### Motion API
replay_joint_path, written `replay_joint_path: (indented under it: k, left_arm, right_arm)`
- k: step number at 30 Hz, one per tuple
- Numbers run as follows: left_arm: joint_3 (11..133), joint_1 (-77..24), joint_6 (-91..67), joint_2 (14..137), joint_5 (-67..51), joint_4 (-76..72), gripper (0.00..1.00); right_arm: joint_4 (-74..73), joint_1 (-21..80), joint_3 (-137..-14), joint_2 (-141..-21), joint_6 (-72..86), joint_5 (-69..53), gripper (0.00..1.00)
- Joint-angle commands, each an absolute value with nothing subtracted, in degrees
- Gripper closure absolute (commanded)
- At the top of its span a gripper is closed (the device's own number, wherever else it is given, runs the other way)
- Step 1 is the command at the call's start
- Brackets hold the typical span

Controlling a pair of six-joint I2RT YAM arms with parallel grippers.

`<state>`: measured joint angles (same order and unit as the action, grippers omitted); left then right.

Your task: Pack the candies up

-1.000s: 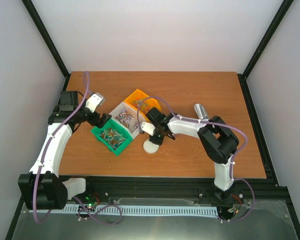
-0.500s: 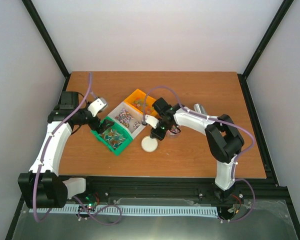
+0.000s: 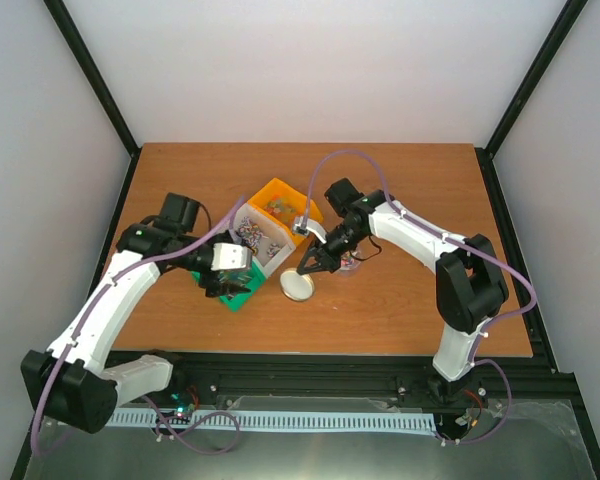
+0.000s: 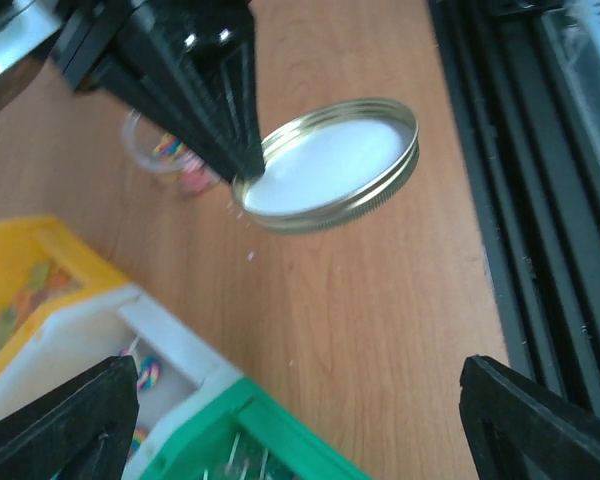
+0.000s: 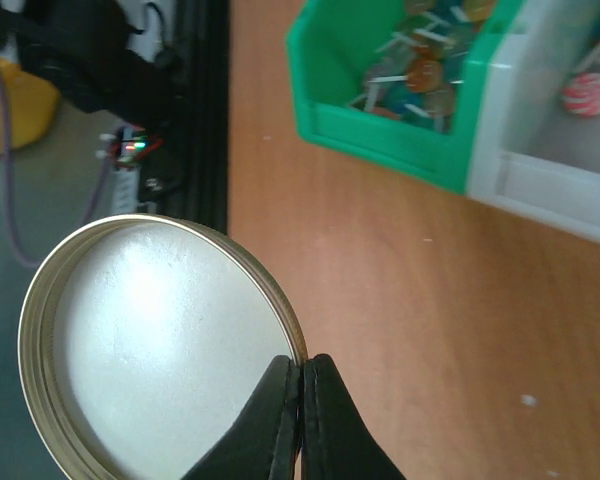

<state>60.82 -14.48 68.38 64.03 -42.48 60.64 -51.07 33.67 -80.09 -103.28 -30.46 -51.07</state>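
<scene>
Small mixed candies (image 3: pixel 250 236) lie in the white bin (image 3: pixel 267 256). More candies (image 4: pixel 168 152) fill the bottom of a small clear jar (image 3: pixel 348 263) on the table. My right gripper (image 3: pixel 309 267) is shut on the rim of a round gold-edged lid (image 3: pixel 298 286), held tilted just left of the jar. The same lid (image 5: pixel 160 350) fills the right wrist view, pinched at the fingertips (image 5: pixel 280 405). My left gripper (image 3: pixel 226 268) hovers open over the green bin (image 3: pixel 238 297), nothing between its fingers (image 4: pixel 65 420).
An orange bin (image 3: pixel 276 196), the white bin and the green bin stand in a diagonal row left of centre. The green bin (image 5: pixel 380 135) holds lollipops. The table's front edge and black rail (image 4: pixel 525 200) lie well clear of the lid.
My left arm swung right and came over the green bin. My right arm's wrist shifted toward the back, uncovering the jar, while the lid stayed nearly in place in its grip.
</scene>
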Motion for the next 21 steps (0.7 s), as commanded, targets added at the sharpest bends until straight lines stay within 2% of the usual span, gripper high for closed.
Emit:
replay_joint_path:
  k: [1,8,13,19,21]
  left_arm:
    - [65.6,-21.2,75.8,67.1,-45.4,63.4,0.13]
    - [66.8,-31.8,76.5,71.4,-39.9,59.6,0.18]
    - [69.1,-36.0,71.0,73.8,-41.2,55.7,0.24]
    - [70.8,-40.3,65.6,76.1,-41.4,53.7,0.41]
    - [70.5,-40.6,64.8,76.4,-41.3,53.3,0.49]
  right_arm:
    - [-58.9,33.6,-81.7,-103.1,-35.4,-60.3,0.97]
    - [-64.3,33.6,-82.7,-104.3,-39.0,-65.1,0.97]
    - [-66.1,33.6,-83.0,-105.1,-40.4,-66.9,0.97]
    - [-71.4,33.6,-85.5,-107.6,-44.3,-69.2,0.97]
    - [-72.2,33.6,-85.5,-107.5,-45.1,-69.5,0.97]
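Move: The lid, held by its rim in the right fingers, lies about 12 cm to the left hand's right, level with it fore and aft and some 3 cm lower; its middle is about 4 cm back from the right hand point and 1 cm to the left. From the left hand, the green tray is roughly 8 cm left and 3 cm ahead, the white tray some 12 cm ahead and 1 cm right, both about 14 cm below. The candy jar stands 12 cm right of the right hand, 1 cm ahead and 10 cm below. Rightward some 10 cm and back about 4 cm, the left hand swings to the lid, turning clockwise by roughly 20 degrees, its fingers closing part way, one on either side of the lid. The right hand keeps its grip on the rim and offers the lid, drawing back about 4 cm while rising 3 cm and tilting, then all but holding still. ##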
